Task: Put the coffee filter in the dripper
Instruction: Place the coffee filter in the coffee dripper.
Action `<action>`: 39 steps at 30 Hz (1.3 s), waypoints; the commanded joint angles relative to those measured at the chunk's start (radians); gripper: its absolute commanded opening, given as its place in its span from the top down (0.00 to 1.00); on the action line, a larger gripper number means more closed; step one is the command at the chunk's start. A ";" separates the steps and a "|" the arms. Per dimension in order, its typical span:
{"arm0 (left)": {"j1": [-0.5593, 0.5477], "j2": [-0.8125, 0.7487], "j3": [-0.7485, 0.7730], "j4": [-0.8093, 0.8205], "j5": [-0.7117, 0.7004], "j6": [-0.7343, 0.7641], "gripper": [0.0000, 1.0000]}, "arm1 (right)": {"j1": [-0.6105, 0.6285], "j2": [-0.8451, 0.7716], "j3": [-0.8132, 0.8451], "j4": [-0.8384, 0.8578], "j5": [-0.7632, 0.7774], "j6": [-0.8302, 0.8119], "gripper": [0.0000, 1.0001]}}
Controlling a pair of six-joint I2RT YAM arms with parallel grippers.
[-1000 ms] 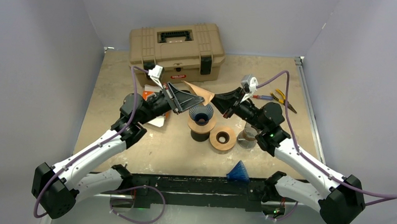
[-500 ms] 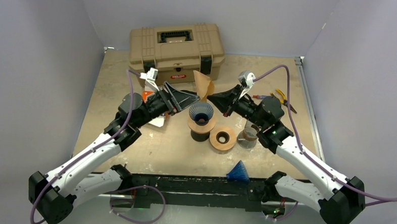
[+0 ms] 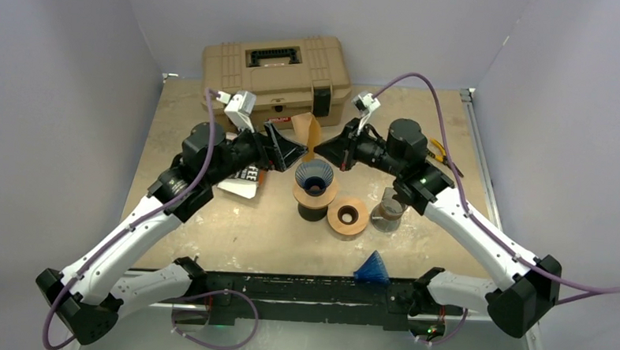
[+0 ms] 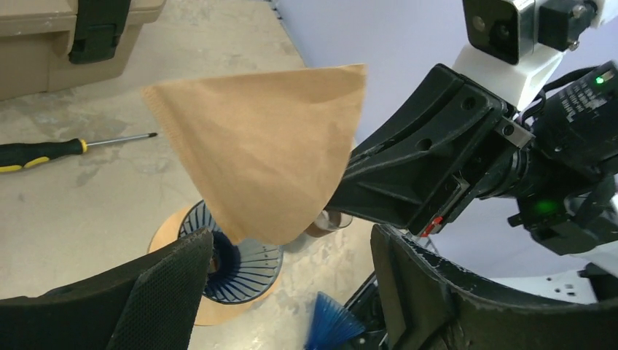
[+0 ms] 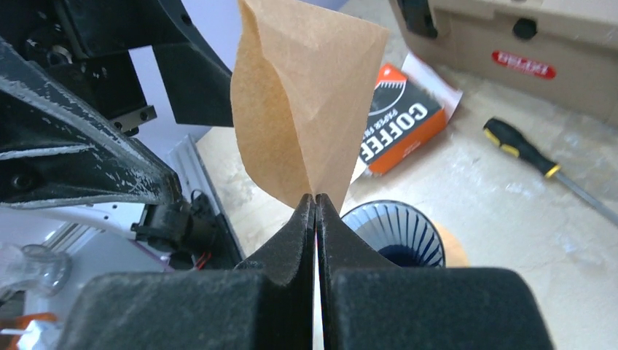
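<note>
The coffee filter (image 3: pixel 309 132) is a brown paper cone, held upright in the air by its pointed end. My right gripper (image 3: pixel 328 150) is shut on that point, and in the right wrist view its fingers (image 5: pixel 315 198) pinch the paper (image 5: pixel 306 117). The dripper (image 3: pixel 315 177) is a blue ribbed cone on a wooden ring, standing just below and in front of the filter (image 4: pixel 266 157). My left gripper (image 3: pixel 290 148) is open beside the filter without touching it. The left wrist view shows its fingers (image 4: pixel 291 237) spread wide, with the dripper (image 4: pixel 244 264) between them far below.
A tan toolbox (image 3: pixel 276 72) stands at the back. A coffee filter box (image 3: pixel 242 177) lies left of the dripper. A second wooden ring (image 3: pixel 348 216) and a glass (image 3: pixel 386 213) sit to its right. A blue cone (image 3: pixel 372 268) lies near the front edge. Pliers (image 3: pixel 438 154) and a screwdriver (image 4: pixel 44 152) lie behind.
My left gripper has opened and let go of the filter. The right gripper still holds the filter, which is now upright.
</note>
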 commanded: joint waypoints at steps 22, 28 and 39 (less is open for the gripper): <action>-0.096 0.163 0.144 -0.223 -0.312 0.242 0.46 | 0.004 0.129 0.127 -0.187 -0.160 0.122 1.00; -0.097 0.125 0.125 -0.245 -0.355 0.245 0.59 | 0.004 0.140 0.126 -0.182 -0.167 0.122 1.00; -0.097 0.101 0.111 -0.257 -0.349 0.252 1.00 | 0.004 0.122 0.126 -0.152 -0.161 0.085 1.00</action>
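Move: Just ahead of the open left hand, about 4 cm forward, 2 cm right and 4 cm up, stands the middle of the coffee filter, which the shut right fingers already pinch by its lower end. The dripper sits some 12 cm below the right hand and about 1 cm back; the spare wooden ring is roughly 8 cm right, 4 cm back and 27 cm below that hand. From the left hand, the dripper lies 2 cm forward, 5 cm right and 13 cm down, and the filter box 10 cm forward, 12 cm left and 28 cm down. Sinking about 6 cm, the left hand rolls its left side up some 25 degrees, drifts slightly right, then works forward and back left while its wide-open fingers close on the filter's free edge. The right hand keeps its pinch, lowering the filter about 5 cm towards the dripper and a little left, fingertips tipping down. ##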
